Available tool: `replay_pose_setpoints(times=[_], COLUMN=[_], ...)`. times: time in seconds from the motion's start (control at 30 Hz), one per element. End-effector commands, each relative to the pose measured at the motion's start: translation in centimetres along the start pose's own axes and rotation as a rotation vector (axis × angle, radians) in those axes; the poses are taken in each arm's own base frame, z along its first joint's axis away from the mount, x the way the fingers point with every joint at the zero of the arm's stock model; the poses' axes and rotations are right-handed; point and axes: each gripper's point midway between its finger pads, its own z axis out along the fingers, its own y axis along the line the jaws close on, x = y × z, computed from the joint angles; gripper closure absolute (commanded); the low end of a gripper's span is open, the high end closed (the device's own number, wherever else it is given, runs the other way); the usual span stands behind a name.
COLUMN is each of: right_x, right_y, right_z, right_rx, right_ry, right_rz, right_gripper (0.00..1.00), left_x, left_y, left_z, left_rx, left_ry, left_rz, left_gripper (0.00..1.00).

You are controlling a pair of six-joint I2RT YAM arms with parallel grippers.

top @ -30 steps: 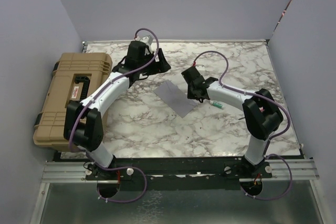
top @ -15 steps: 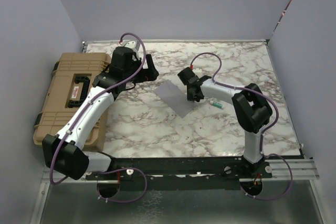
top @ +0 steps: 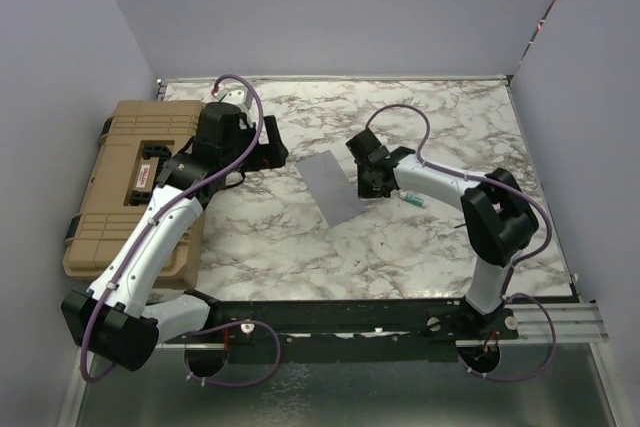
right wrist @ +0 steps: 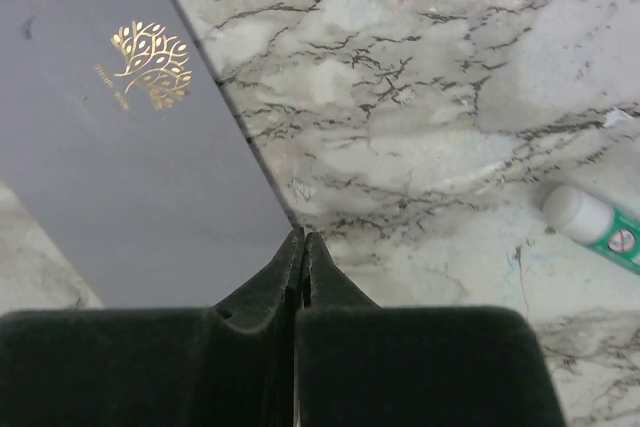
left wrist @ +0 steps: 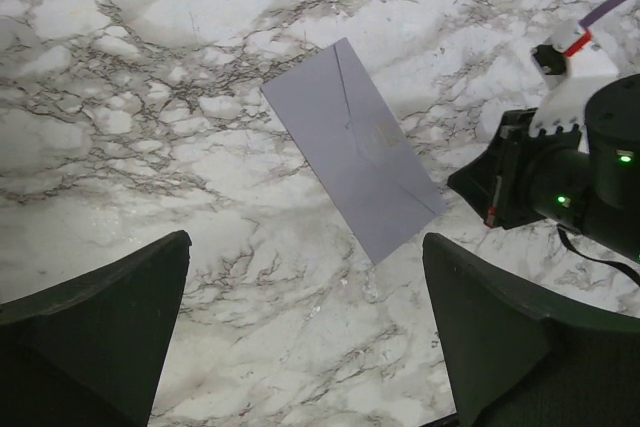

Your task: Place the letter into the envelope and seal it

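The grey envelope (top: pixel 330 187) lies flat on the marble table, flap folded down, a gold tree emblem on its face (right wrist: pixel 148 65). My right gripper (top: pixel 368 184) is shut, its tips (right wrist: pixel 303 237) down at the envelope's right edge with nothing between them. My left gripper (top: pixel 274 143) hovers open to the left of the envelope, above bare marble (left wrist: pixel 305 242). From the left wrist view the envelope (left wrist: pixel 355 147) lies ahead, with the right arm (left wrist: pixel 560 182) beside it. The letter is out of view.
A big tan hard case (top: pixel 130 177) fills the table's left side, under the left arm. A white and green glue stick (top: pixel 414 200) lies just right of the right gripper, also in the right wrist view (right wrist: pixel 595 229). Walls close in on three sides.
My left gripper opened wide and drew back toward the left and nearer. The envelope has turned and shifted a little under the right gripper's tips. The right gripper stayed shut.
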Motion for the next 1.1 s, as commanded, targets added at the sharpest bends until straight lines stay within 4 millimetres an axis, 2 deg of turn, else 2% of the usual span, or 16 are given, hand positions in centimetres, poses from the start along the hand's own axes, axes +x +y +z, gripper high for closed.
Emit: replay_pose_setpoints(times=[0.0, 0.07, 0.13, 0.17, 0.23, 0.3, 0.43, 0.6, 0.8, 1.07], right_x=[-1.2, -1.3, -0.9, -0.5, 0.4, 1.6, 2.8, 2.1, 1.2, 1.5], right_y=[-1.3, -3.0, -5.2, -6.2, -8.1, -10.0, -12.9, -13.5, -13.5, -12.7], right_z=[-3.7, -4.5, -5.0, -5.1, -5.1, -4.7, -3.7, -2.9, -1.5, 0.0], right_rx=[0.017, 0.076, 0.152, 0.184, 0.225, 0.244, 0.243, 0.192, 0.061, -0.045], right_ry=[-0.076, -0.109, -0.130, -0.129, -0.111, -0.065, 0.012, 0.020, 0.049, 0.100], right_rz=[0.008, -0.007, -0.041, -0.066, -0.111, -0.129, -0.127, -0.159, -0.177, -0.253], right_gripper=[0.98, 0.91, 0.77, 0.67, 0.59, 0.55, 0.53, 0.49, 0.48, 0.50], left_x=[0.3, 0.8, 1.4, 1.3, 0.7, -0.2, -1.2, -1.0, -0.9, -0.5], left_y=[1.0, 0.6, 0.7, 1.6, 3.9, 5.2, 4.9, 3.0, 2.2, 1.6], left_z=[-0.9, -0.7, -0.4, -0.2, -0.4, -1.0, -1.0, 0.2, 0.5, 1.0], left_rx=[-0.033, -0.003, 0.001, -0.048, -0.181, -0.259, -0.256, -0.140, -0.097, -0.059], left_ry=[-0.010, 0.009, 0.022, 0.009, -0.033, -0.078, -0.110, -0.091, -0.078, -0.057], left_rz=[0.061, 0.065, 0.058, 0.055, 0.043, 0.039, 0.037, 0.056, 0.082, 0.084], left_gripper=[0.01, 0.01, 0.01, 0.01, 0.01, 0.01, 0.01, 0.01, 0.01, 0.01])
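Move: The green glue stick lies about 13 cm to the right of the right hand, level with it and barely 1 cm lower. Its loose white cap stands some 3 cm farther out and 3 cm further right than the stick, and the envelope's middle is about 9 cm left of the hand and 2 cm ahead. From the raised left hand the stick is roughly 32 cm right, about level, and some 23 cm below. The right hand arcs some 14 cm right, up then down, opening halfway to straddle the glue stick. ##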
